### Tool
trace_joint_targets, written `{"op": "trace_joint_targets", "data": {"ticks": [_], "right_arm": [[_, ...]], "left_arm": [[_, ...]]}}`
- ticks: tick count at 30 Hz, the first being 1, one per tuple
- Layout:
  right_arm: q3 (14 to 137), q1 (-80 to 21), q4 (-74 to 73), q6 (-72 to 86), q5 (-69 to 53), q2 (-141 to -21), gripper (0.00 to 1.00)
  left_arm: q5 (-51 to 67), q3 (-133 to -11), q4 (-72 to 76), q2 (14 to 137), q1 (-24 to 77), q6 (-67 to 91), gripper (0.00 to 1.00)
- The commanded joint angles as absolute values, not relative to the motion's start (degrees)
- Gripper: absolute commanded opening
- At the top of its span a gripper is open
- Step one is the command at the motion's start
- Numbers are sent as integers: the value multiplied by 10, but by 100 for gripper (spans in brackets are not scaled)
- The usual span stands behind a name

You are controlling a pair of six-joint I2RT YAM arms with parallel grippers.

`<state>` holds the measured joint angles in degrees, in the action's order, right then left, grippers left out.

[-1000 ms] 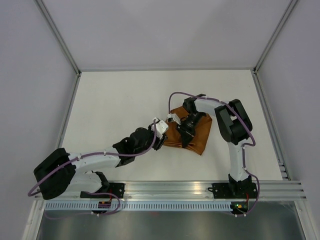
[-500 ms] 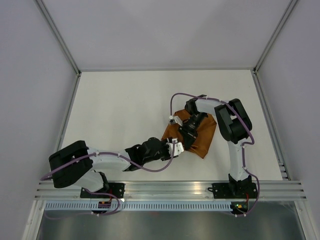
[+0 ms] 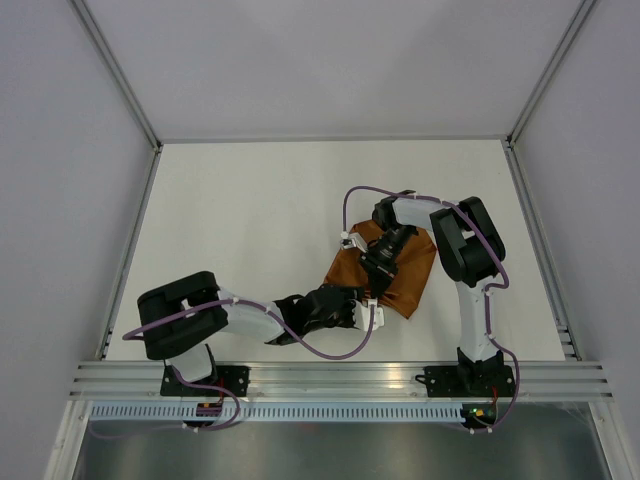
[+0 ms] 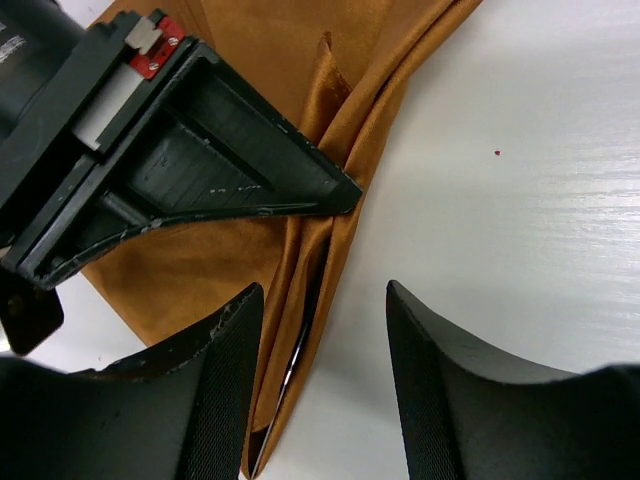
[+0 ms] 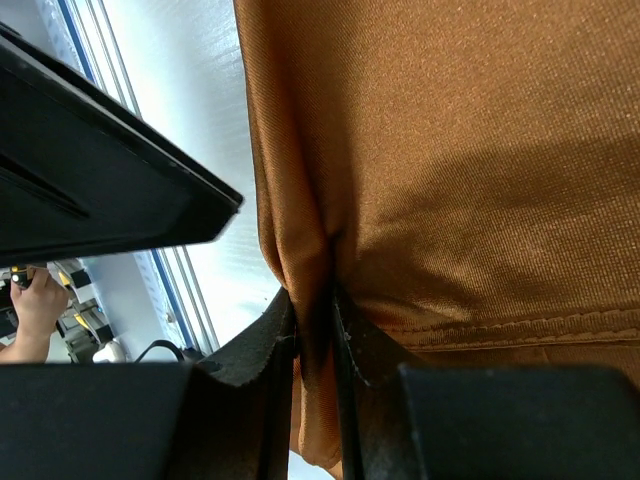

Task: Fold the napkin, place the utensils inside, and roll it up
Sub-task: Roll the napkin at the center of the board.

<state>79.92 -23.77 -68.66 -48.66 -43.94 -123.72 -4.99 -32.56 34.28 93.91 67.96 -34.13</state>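
The orange-brown napkin [image 3: 412,268] lies bunched and partly rolled on the white table, right of centre. My right gripper [image 3: 374,276] comes down on it from the far side. In the right wrist view its fingers are shut on a pinched fold of the napkin [image 5: 420,150]. My left gripper [image 3: 367,313] sits low at the napkin's near corner, open. The napkin's rolled edge [image 4: 335,250] runs between its fingers [image 4: 225,370], close to the left one and not squeezed. A thin silvery utensil [image 4: 290,385] shows edge-on inside that fold. The rest of the utensils are hidden in the cloth.
The right gripper's black finger [image 4: 250,170] lies across the napkin just ahead of my left gripper. Metal rails [image 3: 340,375] run along the near edge of the table [image 3: 240,210]. Grey walls enclose the other sides.
My left arm has swung from the napkin's left side round to its near corner, and its jaws have opened wider. The right gripper keeps its pinch; the napkin has shifted and turned a little.
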Motion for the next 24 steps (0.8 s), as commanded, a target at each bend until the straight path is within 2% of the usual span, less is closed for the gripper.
{"op": "trace_joint_targets", "data": {"ticks": [1,11,17,20,24], "right_arm": [[783,-232,-615,-528,-349,-1271,16],[783,-228,-621,-534,-349,-1278,15],[782,-227,-621,-536,-348,-1278,15],[782,-224,-622,-538,-347,-1278,15],[781,-221,-622,-538,-346,-1279,15]], "left_arm": [[-59,-352,385,968,686,-408,58],[-69,-372,401,1032,686,-435,59],[-66,-380,385,1051,679,-438,55],[-54,-391,351,1055,679,-432,48],[-47,-403,316,1059,678,-422,27]]}}
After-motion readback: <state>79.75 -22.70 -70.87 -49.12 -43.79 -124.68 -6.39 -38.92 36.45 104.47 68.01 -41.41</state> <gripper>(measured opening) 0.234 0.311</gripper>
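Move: The stretch of rolled napkin edge that the left fingers will shut on is roughly 2 cm ahead, 2 cm right and 3 cm below the left hand. The right gripper's fingertips already pinch the same roll, about 3 cm ahead and 5 cm right of the left hand. The napkin's left corner lies some 7 cm left and 2 cm ahead of the left hand. From the right hand, the left's gripping spot is about 3 cm left and 1 cm back. The left fingers come down astride the rolled edge and close on it from over half open to about a third, pinching it just left of the right gripper. To get there the left hand goes right, down and forward, about 4 cm in all, mostly dropping first, then sliding across and sinking a little as the fingers shut. The right hand keeps its pinch, nearly still. ##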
